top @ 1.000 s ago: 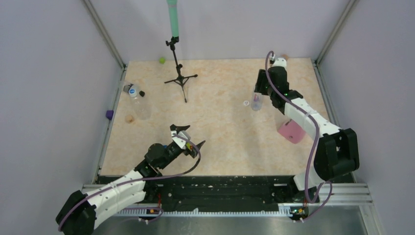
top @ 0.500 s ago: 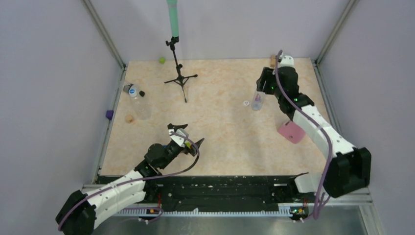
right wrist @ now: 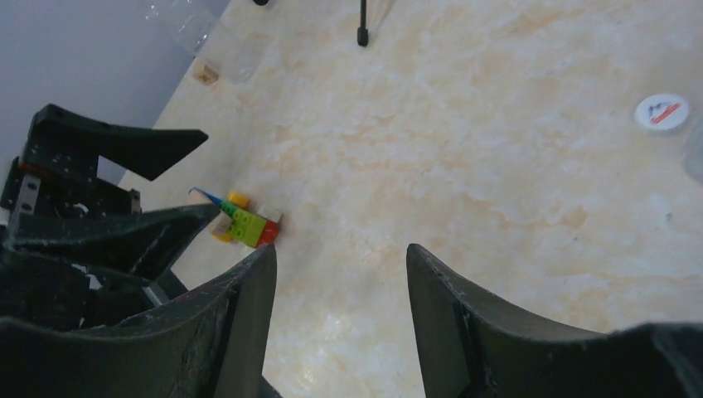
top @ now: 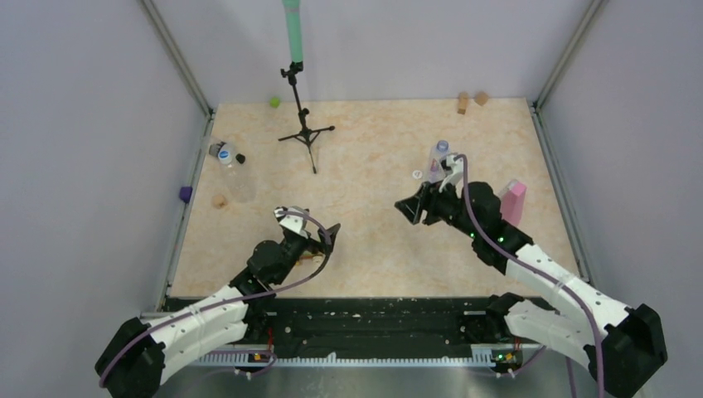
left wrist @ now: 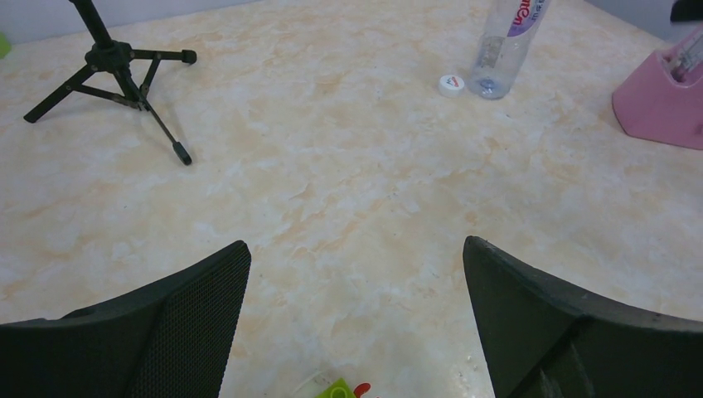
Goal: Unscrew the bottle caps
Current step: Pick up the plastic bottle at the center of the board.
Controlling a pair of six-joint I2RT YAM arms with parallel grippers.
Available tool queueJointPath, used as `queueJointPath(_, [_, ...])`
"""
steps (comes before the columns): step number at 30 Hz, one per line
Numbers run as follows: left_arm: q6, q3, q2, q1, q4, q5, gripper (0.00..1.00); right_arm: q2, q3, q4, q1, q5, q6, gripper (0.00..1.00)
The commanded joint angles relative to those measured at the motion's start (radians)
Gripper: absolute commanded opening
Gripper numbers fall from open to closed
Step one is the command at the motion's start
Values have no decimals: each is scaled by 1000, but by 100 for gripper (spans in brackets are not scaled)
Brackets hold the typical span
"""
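Note:
A clear bottle [top: 439,158] with a purplish label stands upright right of centre, also in the left wrist view as the bottle [left wrist: 506,40]. A white cap [top: 417,175] lies loose on the table just left of it, and the right wrist view shows this cap [right wrist: 661,111] too. A second clear bottle [top: 235,176] stands upright at the left edge with a white-and-blue cap [top: 222,152] at its end. My right gripper [top: 412,207] hangs open and empty a little in front of the labelled bottle. Open and empty as well, my left gripper [top: 308,225] is near the front left.
A black tripod [top: 303,133] stands at the back centre. A pink wedge [top: 514,201] sits right of my right arm. A small coloured brick stack [right wrist: 244,224] lies by the left gripper. Small blocks [top: 462,104] and a green ball [top: 273,102] lie along the back edge.
My right arm has swung from the back right, beside the labelled bottle, forward and left toward the table's middle. The pink wedge has not moved. The left gripper shifted slightly left.

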Motion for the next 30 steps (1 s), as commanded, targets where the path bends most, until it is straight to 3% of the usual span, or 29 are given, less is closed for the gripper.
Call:
queueJointPath(1, [-91,54,13,-2,69,-78,99,-67,-137,108,38,-70,90,57])
queueJointPath(6, [-150,89,51,-2,59,-213,99,-110,-274,200,53,-121,141,56])
queueJointPath(10, [-210,102,84,-2,46,-402,99,-119,-286,181,53,-109,119,56])
queueJointPath(14, [-90,164,107,0,35,-491,99,-117,-301,197,53,-121,119,56])
queueJointPath(18, [8,341,148,30,-113,-585,99,-112,-315,226,53,-118,131,56])
queueJointPath(20, [9,455,181,82,-260,-620,99,-110,-320,232,53,-116,135,56])
queueJointPath(24, [-72,600,217,301,-422,-527,99,-117,-315,208,53,-108,138,56])
queueJointPath(30, [-26,679,258,442,-395,-585,98,-138,-316,189,53,-98,140,56])
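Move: The blue-capped bottle stands about 17 cm ahead of the left hand and 26 cm to its left, its middle a few centimetres lower. The black-capped bottle lies some 12 cm beyond it and 8 cm farther left; a small wooden piece is about 7 cm to its left and 2 cm nearer the robot. The toy car sits some 5 cm back and 7 cm left of the left hand, 11 cm below. From the right hand the blue-capped bottle is roughly 14 cm ahead, 47 cm left and 9 cm below. Empty and wide open, the left hand heads for the blue-capped bottle without touching it: it eases forward and left, then swings faster left and upward, about 17 cm left, 15 cm up and 10 cm forward in all, turning some 55 degrees counter-clockwise. The right hand sinks about 7 cm and draws back 5 cm, then stays, half open and empty. ##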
